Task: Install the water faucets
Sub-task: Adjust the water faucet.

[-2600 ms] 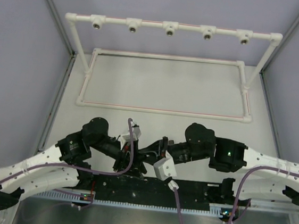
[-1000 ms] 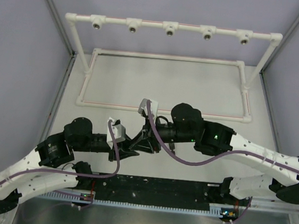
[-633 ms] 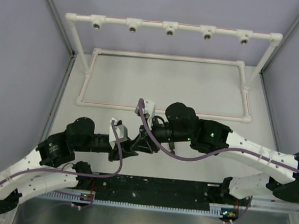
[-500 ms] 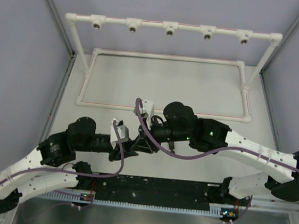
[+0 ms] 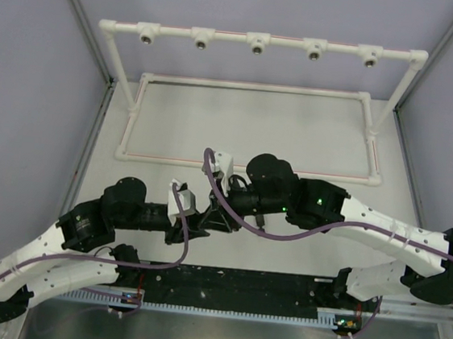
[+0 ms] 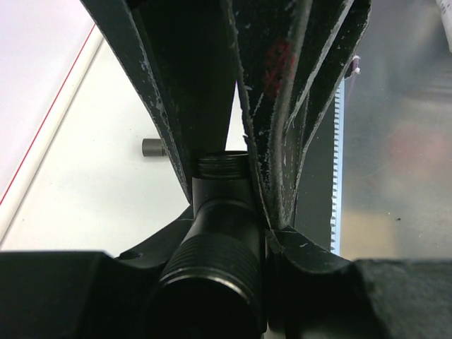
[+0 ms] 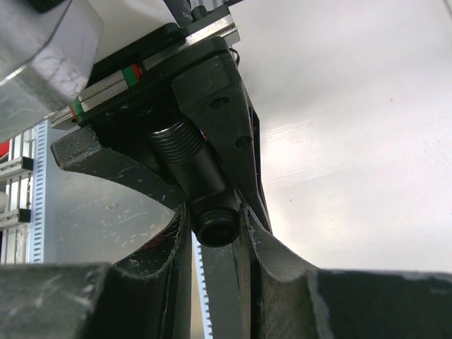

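A black faucet [image 6: 220,212] with threaded ends is held between both grippers above the near middle of the table. In the left wrist view its thick threaded end points at the camera, and the right gripper's fingers [image 6: 282,113] come down onto its narrow end. In the right wrist view my own fingers [image 7: 265,254] close on its open end [image 7: 215,227]. The left gripper [image 5: 197,221] and right gripper [image 5: 215,215] meet tip to tip. A short stubby cylinder [image 6: 152,147] lies on the table behind them.
The white pipe frame stands at the back, with a top bar [image 5: 224,35] carrying several metal-ringed sockets and a rectangular base [image 5: 247,168] on the table. A black strip [image 5: 279,287] with a toothed rail runs along the near edge. Purple cables loop over both arms.
Both arms shifted slightly left, already together over the near middle of the table. In the last half second the right gripper edged slightly left; otherwise still.
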`<state>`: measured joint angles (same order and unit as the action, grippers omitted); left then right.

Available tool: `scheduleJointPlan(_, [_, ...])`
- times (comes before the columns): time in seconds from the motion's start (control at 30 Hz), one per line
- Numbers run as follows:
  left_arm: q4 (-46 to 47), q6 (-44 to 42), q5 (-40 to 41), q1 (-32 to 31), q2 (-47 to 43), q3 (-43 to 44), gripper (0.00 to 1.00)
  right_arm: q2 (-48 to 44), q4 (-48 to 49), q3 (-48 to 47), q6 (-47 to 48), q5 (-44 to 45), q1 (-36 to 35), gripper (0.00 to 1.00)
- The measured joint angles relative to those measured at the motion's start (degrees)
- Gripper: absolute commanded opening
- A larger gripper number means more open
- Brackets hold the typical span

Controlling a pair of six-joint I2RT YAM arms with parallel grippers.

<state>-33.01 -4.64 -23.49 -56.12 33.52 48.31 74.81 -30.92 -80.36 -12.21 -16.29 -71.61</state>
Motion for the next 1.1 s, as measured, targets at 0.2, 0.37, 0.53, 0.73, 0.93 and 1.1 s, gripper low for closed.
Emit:
scheduleJointPlan(0.2, [0.4,0.5,0.1,0.0,-1.3,-0.1,0.0,-1.4,3.8,2.5,0.2,-0.6,0.0,0.24])
scheduleJointPlan(0.37, [3.0,1.7,-2.2,0.0,-1.6,-0.8,0.0,-5.5,8.8,7.1,0.9,-1.4,-0.2,0.4])
scheduleJointPlan(0.53, [3.0,2.5,-4.2,0.0,-2.3,-2.1,0.0,-9.9,11.0,8.3,2.0,-1.4,-0.2,0.41])
scheduleJointPlan(0.73, [3.1,3.1,-5.6,0.0,-2.3,-2.4,0.0,-10.7,13.0,8.4,2.2,-1.5,-0.2,0.4])
scheduleJointPlan(0.93, [3.3,3.3,-7.3,0.0,-2.2,-2.4,0.0,-10.6,13.0,8.4,2.8,-1.5,-0.2,0.42])
scheduleJointPlan(1.1, [3.6,3.5,-9.0,0.0,-1.5,-2.4,0.0,-10.4,13.0,8.5,3.3,-2.6,-0.2,0.43])
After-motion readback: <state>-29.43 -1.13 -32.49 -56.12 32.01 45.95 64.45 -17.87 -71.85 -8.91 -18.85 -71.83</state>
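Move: The black tee-shaped faucet is between the hands in mid-air: the left fingers still hold its body about at their pads, its middle some 1 cm to the right of that hand and 1 cm above it. The right fingers, shut on its side branch, have its middle roughly 3 cm to their left, level in depth and height. The loose stem lies on the table about 9 cm ahead and 11 cm to the right of the right hand, some 28 cm below. The right hand begins to lift and tilt with its fingers still shut on the faucet's side branch, then opens them partway to let go and rises clear, about 5 cm up in all and some 2 cm to the right, its fingertips tipping up about 15 degrees before it hovers there with the gap open. The left hand keeps its grip on the faucet's body and eases back about 3 cm, first bobbing up a centimetre and sinking partly back, while it turns slightly clockwise. ##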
